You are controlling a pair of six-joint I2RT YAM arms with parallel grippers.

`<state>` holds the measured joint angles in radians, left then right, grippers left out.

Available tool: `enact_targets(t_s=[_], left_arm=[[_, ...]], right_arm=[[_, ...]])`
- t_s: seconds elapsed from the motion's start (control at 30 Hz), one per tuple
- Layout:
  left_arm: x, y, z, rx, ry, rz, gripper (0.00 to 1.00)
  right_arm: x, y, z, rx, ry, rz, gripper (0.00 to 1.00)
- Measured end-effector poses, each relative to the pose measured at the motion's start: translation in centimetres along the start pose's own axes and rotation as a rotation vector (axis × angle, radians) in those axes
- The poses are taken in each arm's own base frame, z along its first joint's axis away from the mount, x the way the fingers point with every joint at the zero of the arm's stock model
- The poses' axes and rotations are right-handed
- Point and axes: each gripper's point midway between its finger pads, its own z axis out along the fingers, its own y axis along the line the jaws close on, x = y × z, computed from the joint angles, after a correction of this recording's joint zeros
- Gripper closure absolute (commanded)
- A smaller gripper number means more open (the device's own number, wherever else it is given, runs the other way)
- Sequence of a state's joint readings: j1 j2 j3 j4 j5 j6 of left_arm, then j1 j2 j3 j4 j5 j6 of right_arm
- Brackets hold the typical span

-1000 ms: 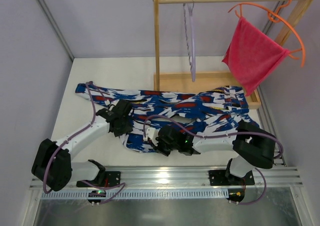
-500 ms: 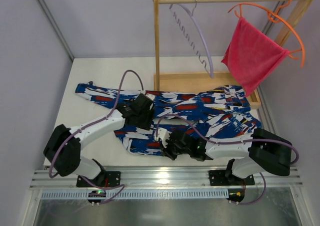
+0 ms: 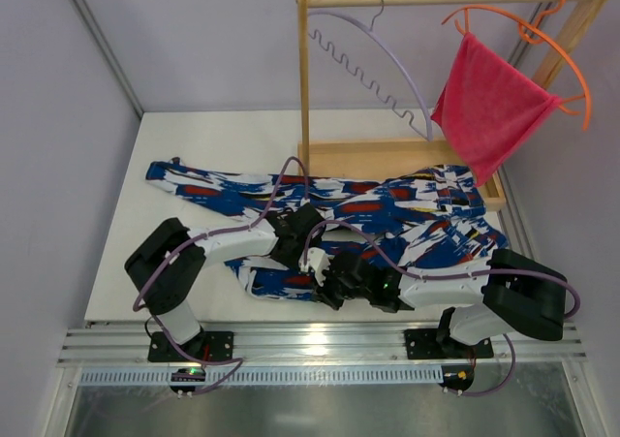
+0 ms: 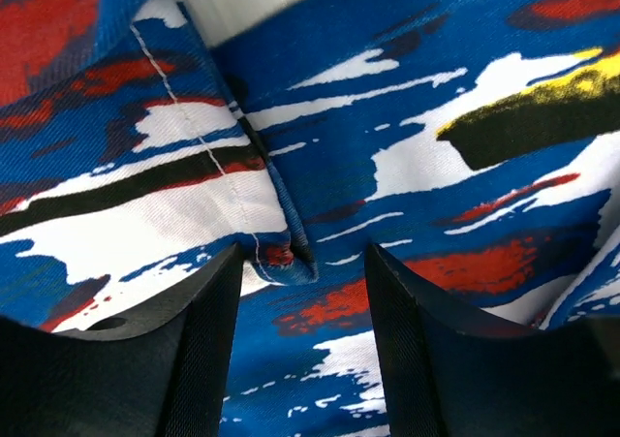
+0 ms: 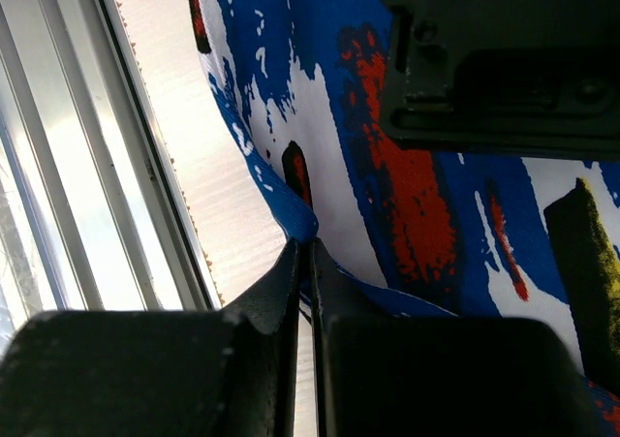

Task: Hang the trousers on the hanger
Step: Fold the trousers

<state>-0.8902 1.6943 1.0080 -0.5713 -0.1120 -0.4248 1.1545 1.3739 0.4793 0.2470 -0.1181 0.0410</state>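
The blue patterned trousers (image 3: 387, 209) lie spread across the table in front of the wooden rack. The lavender hanger (image 3: 383, 64) hangs by its silver hook from the rack's top rail, swung face-on. My left gripper (image 3: 302, 246) is open, low over the trousers (image 4: 407, 166), with a folded seam edge between its fingers (image 4: 194, 330). My right gripper (image 3: 325, 284) is shut on the near hem of the trousers (image 5: 407, 195), pinching the blue edge (image 5: 305, 229) near the table's front edge.
A wooden rack (image 3: 303, 78) with a tray base (image 3: 387, 156) stands at the back. An orange hanger (image 3: 552, 45) holding a pink-red cloth (image 3: 484, 108) hangs at its right end. The metal rail (image 5: 58, 166) runs along the table's near edge.
The left gripper has moved right across the trousers to the middle, close to the right gripper. The right gripper shifted slightly toward the front edge. The lavender hanger has turned face-on.
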Motion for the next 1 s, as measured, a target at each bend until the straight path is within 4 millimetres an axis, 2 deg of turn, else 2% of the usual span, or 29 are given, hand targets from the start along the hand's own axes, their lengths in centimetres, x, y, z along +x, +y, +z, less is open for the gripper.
enact_targets(t_s=[0.07,0.23,0.33,0.47,0.6,0.7,0.8,0.87,0.93,1.0], left_arm=[[-0.1,0.0,0.0,-0.008,-0.006,-0.018,0.52],[-0.2,0.9,0.0,-0.069,-0.02,-0.064,0.86],[-0.2,1.7,-0.1,-0.119,-0.021,-0.091,1.0],[-0.4,2.4,-1.0,-0.169,-0.019,-0.125,1.0],[-1.5,4.1,-3.2,-0.243,-0.036,-0.204,1.0],[-3.1,7.4,-6.2,-0.311,-0.078,-0.353,1.0],[-3.5,13.3,-10.3,-0.384,-0.145,-0.582,1.0],[-2.9,17.1,-13.3,-0.419,-0.208,-0.733,1.0],[-1.7,21.0,-17.3,-0.471,-0.317,-0.894,1.0],[-0.1,23.2,-21.4,-0.516,-0.431,-1.007,1.0]], right_arm=[[0.1,0.0,0.0,0.0,0.001,0.001,0.96],[0.1,0.0,0.0,0.0,0.0,0.007,0.96],[0.0,0.0,-0.1,0.0,-0.005,0.01,0.96],[-0.1,0.1,-0.1,0.0,-0.008,0.012,0.96],[-0.2,0.1,-0.2,0.001,-0.013,0.019,0.96],[-0.7,0.1,-0.7,0.006,-0.024,0.029,0.96],[-1.1,0.1,-1.2,0.012,-0.025,0.039,0.96],[-1.5,0.1,-1.6,0.017,-0.025,0.042,0.96],[-1.9,0.1,-2.0,0.021,-0.029,0.044,0.96],[-2.4,0.1,-2.6,0.027,-0.042,0.048,0.96]])
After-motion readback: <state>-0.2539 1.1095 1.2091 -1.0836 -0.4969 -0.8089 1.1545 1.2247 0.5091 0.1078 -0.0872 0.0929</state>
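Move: The left hand hangs half open just over the trousers, with their stitched hem corner between its fingertips, about 1 cm below. From this hand, the edge held by the right gripper is roughly 8 cm back and 4 cm to the right; the trousers' far-left end lies some 18 cm ahead and 28 cm left, the rack tray about 17 cm ahead and 20 cm right. For the right hand, that hem corner is about 8 cm ahead, 4 cm left and a little lower. Easing only a couple of centimetres left at first, the left hand shuts its fingers on the hem corner, then swings it quickly left and up, about 24 cm across and 20 cm high, turning some 65 degrees counter-clockwise as its fingertips tip forward. The right hand keeps its pinch on the near edge and late on rises about 3 cm. ##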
